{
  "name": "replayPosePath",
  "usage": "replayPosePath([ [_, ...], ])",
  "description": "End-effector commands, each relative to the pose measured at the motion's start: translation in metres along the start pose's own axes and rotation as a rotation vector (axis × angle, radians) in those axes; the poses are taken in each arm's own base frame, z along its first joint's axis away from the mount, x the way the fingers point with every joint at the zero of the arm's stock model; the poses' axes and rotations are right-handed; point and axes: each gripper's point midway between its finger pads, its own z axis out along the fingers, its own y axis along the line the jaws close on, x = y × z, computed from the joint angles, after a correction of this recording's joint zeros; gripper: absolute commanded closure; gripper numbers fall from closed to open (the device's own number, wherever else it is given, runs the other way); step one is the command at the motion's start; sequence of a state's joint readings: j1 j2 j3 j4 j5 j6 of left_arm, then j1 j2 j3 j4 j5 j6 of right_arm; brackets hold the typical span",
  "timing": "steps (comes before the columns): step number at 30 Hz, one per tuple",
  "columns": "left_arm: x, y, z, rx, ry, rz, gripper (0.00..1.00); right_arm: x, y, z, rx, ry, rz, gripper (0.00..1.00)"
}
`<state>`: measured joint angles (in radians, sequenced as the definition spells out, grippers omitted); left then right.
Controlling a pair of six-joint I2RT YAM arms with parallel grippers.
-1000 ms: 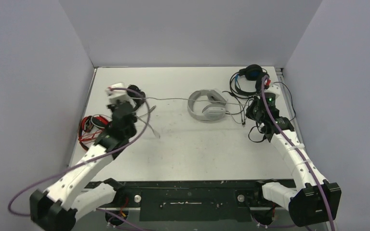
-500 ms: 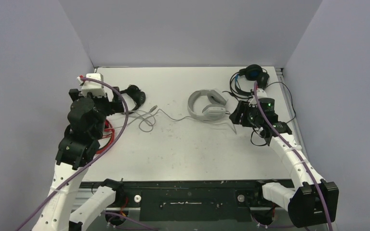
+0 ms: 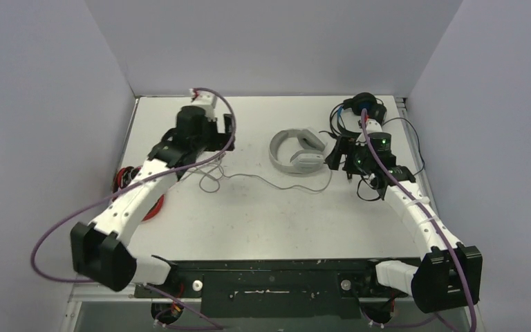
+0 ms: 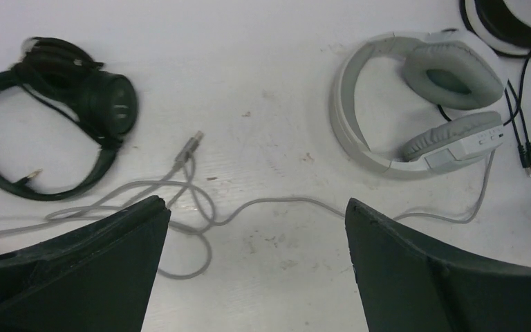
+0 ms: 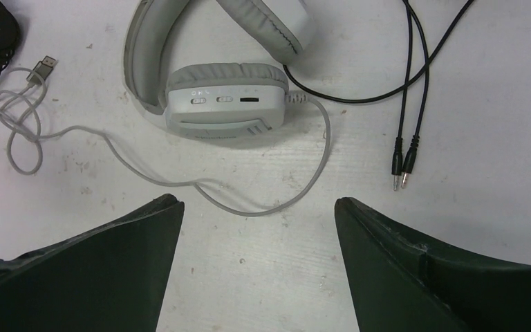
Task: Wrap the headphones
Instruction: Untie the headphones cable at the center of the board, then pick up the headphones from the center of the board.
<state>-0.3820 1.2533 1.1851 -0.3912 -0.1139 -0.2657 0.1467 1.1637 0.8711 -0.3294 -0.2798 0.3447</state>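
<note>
The white-grey headphones [image 3: 296, 153] [image 4: 449, 76] [image 5: 225, 97] lie at the back middle of the table. Their thin grey cable [image 3: 276, 185] [image 4: 292, 199] [image 5: 252, 214] trails loose to the left and ends in a tangle with a plug [image 4: 190, 146]. The small black headphones [image 4: 107, 104] lie left of that tangle. My left gripper [image 3: 220, 135] [image 4: 256, 204] hovers open over the cable, holding nothing. Just right of the white-grey set, my right gripper [image 3: 340, 158] [image 5: 259, 204] is open and empty above the cable's curve. The black-and-blue headphones [image 3: 361, 106] sit at the back right.
The red-and-black headphones [image 3: 121, 181] lie at the table's left edge, partly under my left arm. Two black jack plugs [image 5: 402, 169] on thin black cables rest right of the white-grey set. Grey walls close in the table [image 3: 269, 221] on three sides.
Both grippers have opened and let go of the grey cable, which was stretched between them and now lies slack on the table. My left arm swung left, then toward the middle.
</note>
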Motion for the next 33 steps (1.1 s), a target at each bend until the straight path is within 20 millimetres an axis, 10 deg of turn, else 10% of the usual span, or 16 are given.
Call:
replayPosePath([
  [1,0.01,-0.051,0.044,0.037,0.08,-0.005,0.03,-0.033,0.009,-0.001,-0.004,-0.097,-0.011,0.17],
  [11,0.077,-0.1,0.15,-0.042,0.281,0.072,0.03,-0.028,0.003,-0.002,0.028,-0.095,-0.002,0.17],
  [24,0.148,-0.124,0.231,-0.12,0.444,0.155,0.03,-0.022,0.002,-0.002,0.035,-0.101,0.03,0.17],
  [33,0.193,-0.097,0.242,-0.199,0.594,0.156,0.61,-0.021,0.0,-0.006,0.052,-0.111,0.04,0.18],
])
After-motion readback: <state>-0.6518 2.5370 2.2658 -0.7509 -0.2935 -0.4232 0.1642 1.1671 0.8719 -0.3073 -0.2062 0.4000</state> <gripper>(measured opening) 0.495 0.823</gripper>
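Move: The left gripper's target is the left side of the white headphones' band, about 12 cm ahead, 19 cm to its right and 24 cm below. The ear cups sit some 11 cm farther right than that point; the knotted grey cable lies about 20 cm left of it and 7 cm nearer. The black headphones are about 14 cm ahead and 11 cm left of the left gripper. From the right gripper, the band is roughly 14 cm ahead, 20 cm left, 14 cm below. Bring the left gripper down some 24 cm and right about 19 cm, forward more gently, onto the left side of the white headphones' band. Sweep right first, then let the descent lead, tipping the fingers about 25 degrees further down. Keep them wide open until nearly there, then half close them with one finger outside the band and the other inside. ##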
